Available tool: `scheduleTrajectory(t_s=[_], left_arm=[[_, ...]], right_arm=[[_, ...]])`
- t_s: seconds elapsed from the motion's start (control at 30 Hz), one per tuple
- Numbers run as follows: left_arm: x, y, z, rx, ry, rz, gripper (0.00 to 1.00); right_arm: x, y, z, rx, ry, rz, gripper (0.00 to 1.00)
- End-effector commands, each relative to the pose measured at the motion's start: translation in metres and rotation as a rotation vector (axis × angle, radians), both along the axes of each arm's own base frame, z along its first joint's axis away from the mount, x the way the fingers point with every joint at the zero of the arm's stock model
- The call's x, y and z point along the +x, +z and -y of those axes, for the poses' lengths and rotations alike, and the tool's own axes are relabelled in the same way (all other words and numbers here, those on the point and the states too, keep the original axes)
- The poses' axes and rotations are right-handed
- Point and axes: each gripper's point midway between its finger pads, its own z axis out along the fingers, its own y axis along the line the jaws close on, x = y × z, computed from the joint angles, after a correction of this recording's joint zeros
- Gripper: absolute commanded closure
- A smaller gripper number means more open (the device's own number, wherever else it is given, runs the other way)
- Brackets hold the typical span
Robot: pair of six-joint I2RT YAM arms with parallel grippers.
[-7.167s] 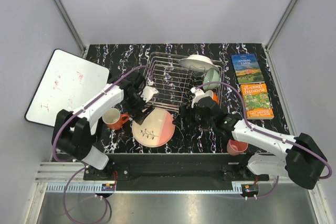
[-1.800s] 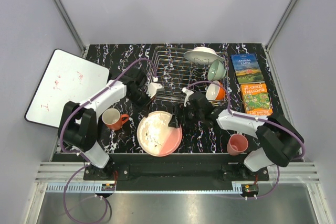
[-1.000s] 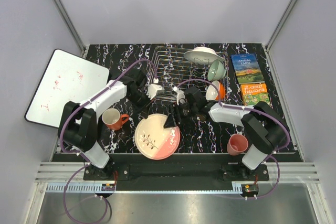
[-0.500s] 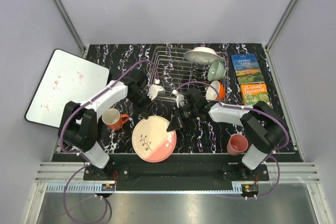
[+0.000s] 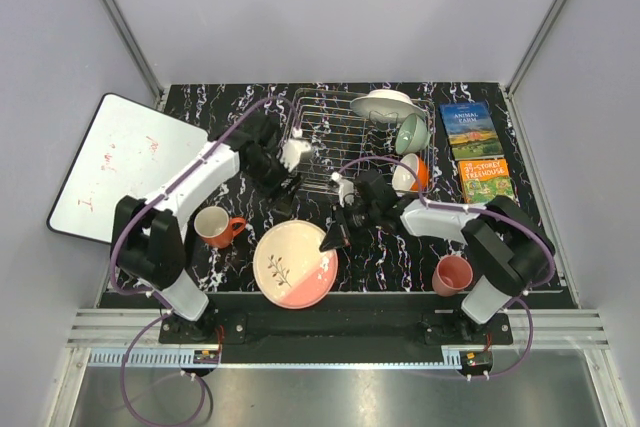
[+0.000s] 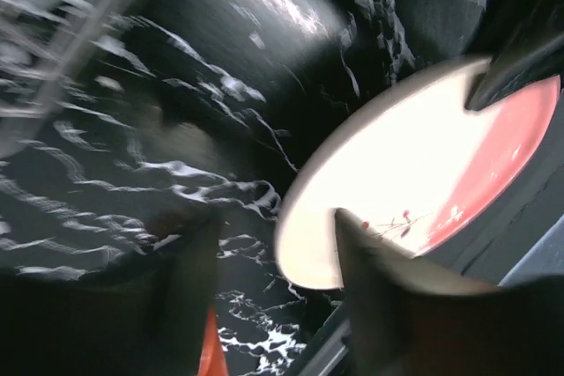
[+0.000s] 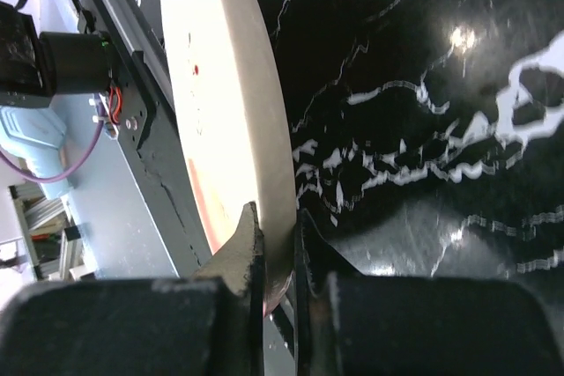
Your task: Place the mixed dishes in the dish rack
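Observation:
The pink-and-cream plate (image 5: 291, 265) with the twig drawing sits at the table's front, and my right gripper (image 5: 330, 238) is shut on its right rim. In the right wrist view the fingers pinch the cream rim (image 7: 236, 103) at the gripper (image 7: 278, 244). My left gripper (image 5: 286, 194) hovers open just left of the dish rack (image 5: 340, 147), holding nothing. Its wrist view shows the plate (image 6: 414, 151) beyond the open gripper (image 6: 282, 305). The rack holds the white plate (image 5: 385, 105), the mint-green bowl (image 5: 410, 132) and the orange bowl (image 5: 412, 174).
The orange-red mug (image 5: 215, 227) stands left of the plate, and the pink cup (image 5: 452, 274) stands near the right arm's base. Two books (image 5: 470, 129) (image 5: 488, 182) lie right of the rack. A white board (image 5: 125, 162) leans at the far left.
My right gripper has closed on the plate's rim. My left gripper is reopening and has drawn back towards the rack. The plate has shifted slightly nearer.

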Motion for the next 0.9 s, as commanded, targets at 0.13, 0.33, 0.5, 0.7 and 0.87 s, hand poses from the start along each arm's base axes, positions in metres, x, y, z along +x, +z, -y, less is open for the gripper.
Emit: scheduleTrajectory(t_s=[0.13, 0.33, 0.5, 0.7, 0.87], left_arm=[[0.090, 0.124, -0.026, -0.086, 0.251, 0.302, 0.01], [0.147, 0.141, -0.049, -0.087, 0.462, 0.350, 0.01], [0.177, 0.102, -0.039, -0.081, 0.517, 0.246, 0.01], [0.202, 0.068, -0.032, -0.075, 0.553, 0.212, 0.01], [0.200, 0.047, -0.025, -0.074, 0.547, 0.159, 0.01]], right_arm=[[0.015, 0.072, 0.006, 0.081, -0.031, 0.279, 1.00], [0.042, 0.148, 0.029, 0.013, -0.086, 0.583, 1.00], [0.081, 0.254, 0.061, -0.064, -0.218, 0.950, 1.00], [0.108, 0.344, 0.088, -0.171, -0.287, 1.245, 1.00], [0.132, 0.370, 0.114, -0.348, -0.366, 1.371, 1.00]])
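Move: The right gripper grips the cream-and-pink plate, whose middle lies about 11 cm to its left and 8 cm back. The rack's middle is some 27 cm ahead and 8 cm right, with the orange bowl 18 cm ahead and 22 cm right, the green bowl 30 cm ahead and 22 cm right. From the left gripper, the rack's left rim is about 17 cm ahead, 2 cm right and slightly below; the orange mug is 6 cm back, 19 cm left. Keep the right fingers shut on the plate's rim and lift it over 30 cm, with some 11 cm forward and a little to the right, rolling the wrist about 70 degrees so the plate's face turns back towards you. Meanwhile open the left gripper fully and arc it up, then down, about 19 cm forward to the rack's left rim, turning it counter-clockwise. ##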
